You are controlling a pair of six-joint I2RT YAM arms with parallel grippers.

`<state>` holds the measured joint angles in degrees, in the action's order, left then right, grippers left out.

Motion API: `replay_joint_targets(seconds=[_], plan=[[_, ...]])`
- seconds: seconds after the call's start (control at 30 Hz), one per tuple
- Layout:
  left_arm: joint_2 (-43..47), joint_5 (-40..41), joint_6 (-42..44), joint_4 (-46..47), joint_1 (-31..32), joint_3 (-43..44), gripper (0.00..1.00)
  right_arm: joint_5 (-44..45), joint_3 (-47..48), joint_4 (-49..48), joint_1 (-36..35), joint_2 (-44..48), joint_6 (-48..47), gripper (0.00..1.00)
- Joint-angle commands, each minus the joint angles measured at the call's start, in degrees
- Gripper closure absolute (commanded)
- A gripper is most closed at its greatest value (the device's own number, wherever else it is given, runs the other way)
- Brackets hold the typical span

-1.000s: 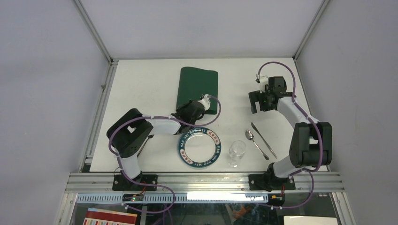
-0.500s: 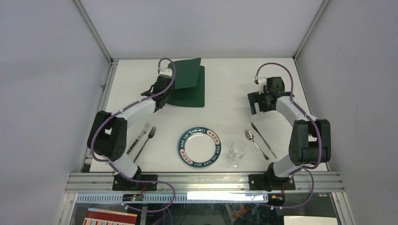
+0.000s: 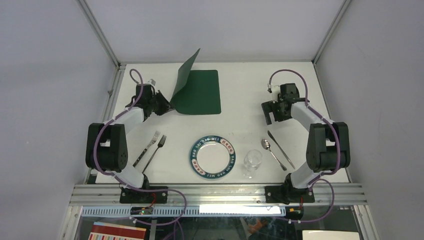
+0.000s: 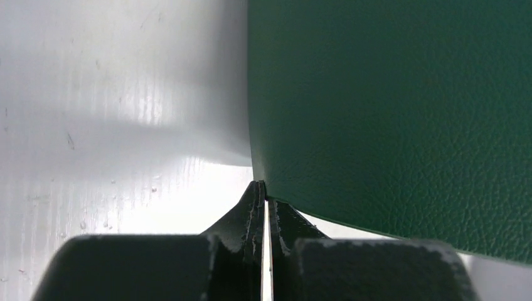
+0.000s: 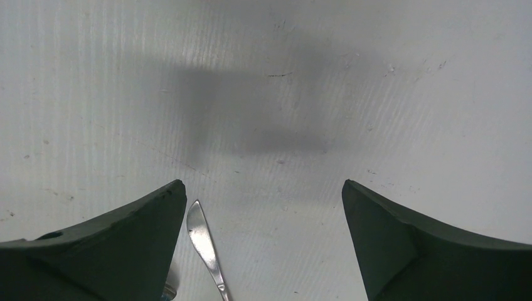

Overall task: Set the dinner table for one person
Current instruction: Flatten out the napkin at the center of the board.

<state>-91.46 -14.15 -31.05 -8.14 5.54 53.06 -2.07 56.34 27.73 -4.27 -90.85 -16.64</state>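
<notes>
On the white dinner table (image 3: 245,90) lies a dark green placemat (image 3: 202,95), folded, with its upper layer (image 3: 185,75) lifted steeply at the left. My left gripper (image 3: 167,103) is shut on that layer's corner. In the left wrist view the jaws pinch the placemat (image 4: 389,113) at its edge, at my left gripper (image 4: 262,191). My right gripper (image 3: 271,118) hovers open over bare table at the right, above the knife (image 3: 281,149). The right wrist view shows my right gripper (image 5: 263,188) holding nothing, with the knife tip (image 5: 204,241) near its left finger.
A blue-rimmed plate (image 3: 196,150) sits at the front centre, with a clear glass (image 3: 252,161) to its right. A spoon (image 3: 272,151) lies beside the knife. Two forks (image 3: 152,149) lie left of the plate. Aluminium framing (image 3: 220,192) borders the table.
My left arm swung from beside the plate to the far left, carrying the placemat's upper layer up, uncovering the forks. The right gripper barely moved and stayed open.
</notes>
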Motion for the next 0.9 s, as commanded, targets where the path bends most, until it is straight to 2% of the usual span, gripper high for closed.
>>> replay_joint_targets(seconds=[0.0,0.27,0.4,0.6,0.63,0.7,0.73,0.77,0.87], plan=[[-1.46,-16.79,-12.51,4.09,-5.32,-3.56,1.0,1.04,1.28,-0.25,-0.45,-0.79,-1.17,0.01],[-9.0,-25.42,-17.19,5.56,-13.16,-5.85,1.0,2.06,2.5,0.79,-1.24,-2.66,-1.87,0.01],[-10.65,-29.02,-19.77,8.07,-14.11,-6.68,1.0,2.06,3.98,1.6,-1.88,-4.06,-1.36,0.01],[-10.94,-32.77,-19.08,8.97,-14.49,-6.0,1.0,2.27,4.6,2.25,-3.39,-5.04,-2.0,0.01],[-10.81,-33.98,-18.44,9.32,-14.48,-5.68,0.8,2.05,4.57,2.26,-3.64,-5.04,-2.19,0.01],[-10.36,-35.32,-17.35,9.59,-14.49,-5.13,0.23,1.89,4.39,2.25,-4.17,-5.03,-2.32,0.01],[-9.97,-35.47,-17.16,9.36,-14.49,-5.03,0.04,1.89,4.32,2.16,-4.51,-5.12,-2.34,0.01],[-9.7,-35.68,-16.85,8.88,-14.48,-4.87,0.01,2.0,4.38,2.14,-4.86,-5.27,-2.34,0.01],[-8.59,-34.69,-14.49,5.26,-14.51,-3.02,0.01,2.36,4.33,2.14,-5.68,-5.65,-2.58,0.01]])
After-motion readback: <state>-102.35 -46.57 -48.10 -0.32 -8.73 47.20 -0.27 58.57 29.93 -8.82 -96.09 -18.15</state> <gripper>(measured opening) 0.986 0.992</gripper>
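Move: The left gripper is already shut on the near corner of the napkin's raised flap, some 7 cm above the board. The napkin's lying half has its middle about 8 cm ahead and 9 cm to the right, 7 cm down. The right-hand fork lies roughly 17 cm back and 9 cm left, the plate about 18 cm back and 15 cm right. From the idle right gripper, that lying half is some 12 cm ahead and 32 cm left, 5 cm down. Bring the left gripper down about 5 cm, carrying the pinched flap left by about 3 cm and slightly back, to unfold the napkin. Swing the wrist some 35 degrees, left side dropping, so the fingers lean to the right; then draw back right and up about 2 cm each, spreading the fingers wide to let go of the napkin. Let the open right gripper sink about 2 cm, then drift as far left. ##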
